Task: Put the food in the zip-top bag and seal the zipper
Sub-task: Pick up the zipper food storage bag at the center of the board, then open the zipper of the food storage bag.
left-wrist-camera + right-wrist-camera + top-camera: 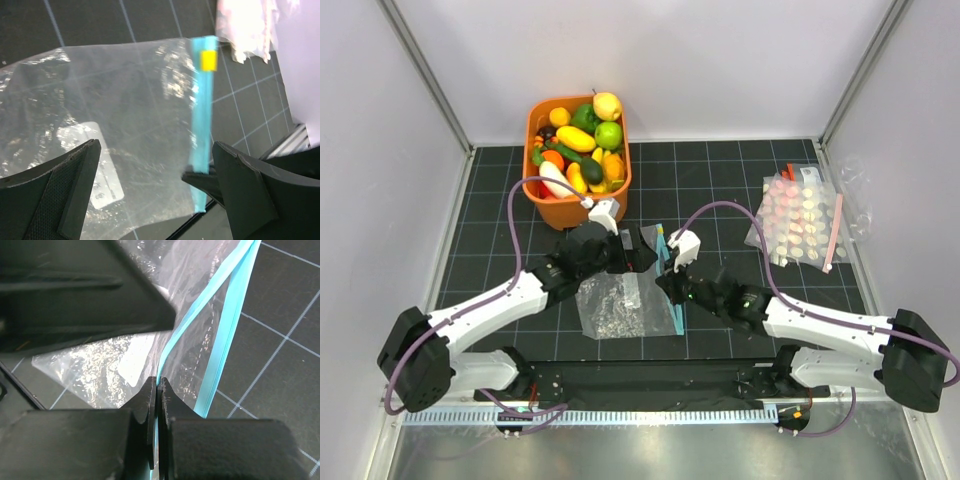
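Observation:
The zip-top bag (620, 305) is held up off the black mat at its zipper edge and holds no food. Its teal zipper (670, 275) runs along its right edge. My right gripper (157, 390) is shut on one teal zipper strip, and the other strip (230, 330) stands apart from it. My left gripper (155, 175) hangs open above the bag (125, 110), one finger on each side, touching nothing. A yellow tab (208, 60) sits at the zipper's far end. The food (582, 150), including a lemon (607, 104) and a green apple (608, 134), fills the orange basket (620, 190).
Crinkled clear packs with pink dots (800, 225) lie at the right of the mat. The orange basket stands at the back, left of centre. White walls enclose the mat on three sides. A metal rail (640, 415) runs along the near edge.

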Robot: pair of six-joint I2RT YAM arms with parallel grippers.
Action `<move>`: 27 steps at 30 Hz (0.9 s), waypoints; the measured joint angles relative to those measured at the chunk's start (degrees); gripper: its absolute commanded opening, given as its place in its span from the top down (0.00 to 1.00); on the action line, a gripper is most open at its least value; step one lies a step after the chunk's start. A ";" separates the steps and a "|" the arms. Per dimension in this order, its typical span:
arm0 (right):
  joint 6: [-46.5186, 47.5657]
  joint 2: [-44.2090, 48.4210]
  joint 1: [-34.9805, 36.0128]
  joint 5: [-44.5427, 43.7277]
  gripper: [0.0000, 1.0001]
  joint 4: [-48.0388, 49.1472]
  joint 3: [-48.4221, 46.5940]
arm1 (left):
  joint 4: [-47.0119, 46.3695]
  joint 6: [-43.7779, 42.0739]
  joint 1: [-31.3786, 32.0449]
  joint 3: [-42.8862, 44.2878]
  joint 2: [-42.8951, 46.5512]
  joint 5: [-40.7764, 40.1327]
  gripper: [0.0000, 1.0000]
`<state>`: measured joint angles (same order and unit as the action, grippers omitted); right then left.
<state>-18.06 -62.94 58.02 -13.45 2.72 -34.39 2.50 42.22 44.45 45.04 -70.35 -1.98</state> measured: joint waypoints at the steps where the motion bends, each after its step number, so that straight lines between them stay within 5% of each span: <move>1: 0.00 -0.11 0.00 -0.15 0.99 -0.04 0.00 | -0.04 -0.44 0.59 0.00 0.39 -0.15 0.02; 9: 0.09 -0.11 0.00 -0.31 0.99 -0.20 0.00 | -0.28 -2.91 4.63 0.09 1.11 -2.40 0.02; 15: 0.35 -0.09 0.13 0.72 0.99 0.15 0.00 | 0.46 -3.72 5.09 2.58 -3.02 -4.57 0.15; 18: 0.66 -0.07 0.55 1.60 0.99 0.55 0.00 | 0.83 -3.85 5.09 3.50 -4.79 -5.07 0.32; 25: 1.49 -0.07 1.31 3.34 0.97 0.85 0.00 | 1.27 -4.35 5.46 5.42 -8.07 -5.11 0.99; 27: 1.57 -0.07 1.33 3.39 0.82 0.96 0.00 | 1.40 -4.74 5.49 5.42 -8.11 -5.07 1.00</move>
<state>-16.49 -63.00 59.35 -10.07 3.68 -34.39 3.90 37.47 49.93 50.46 -78.46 -7.05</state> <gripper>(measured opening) 0.072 0.036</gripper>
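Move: The stretch of blue zipper edge that the open left hand closes on lies about 4 cm to its right, level ahead and some 3 cm lower. The yellow slider is about 7 cm ahead, 5 cm right and 6 cm below. The bag's body hangs some 6 cm back, 3 cm left and 10 cm below. From the right hand, which already pinches the zipper edge, the same stretch is about 5 cm ahead and 4 cm left, roughly level. Backing off a couple of centimetres first with a slight rise, the left hand swings forward again, edging right and down to end some 3 cm right and 2 cm lower, rolled slightly with its left side up; its wide-open fingers close and pinch the blue zipper edge between the slider and the right gripper. The right hand keeps its pinch and late on eases about 2 cm back and left. ##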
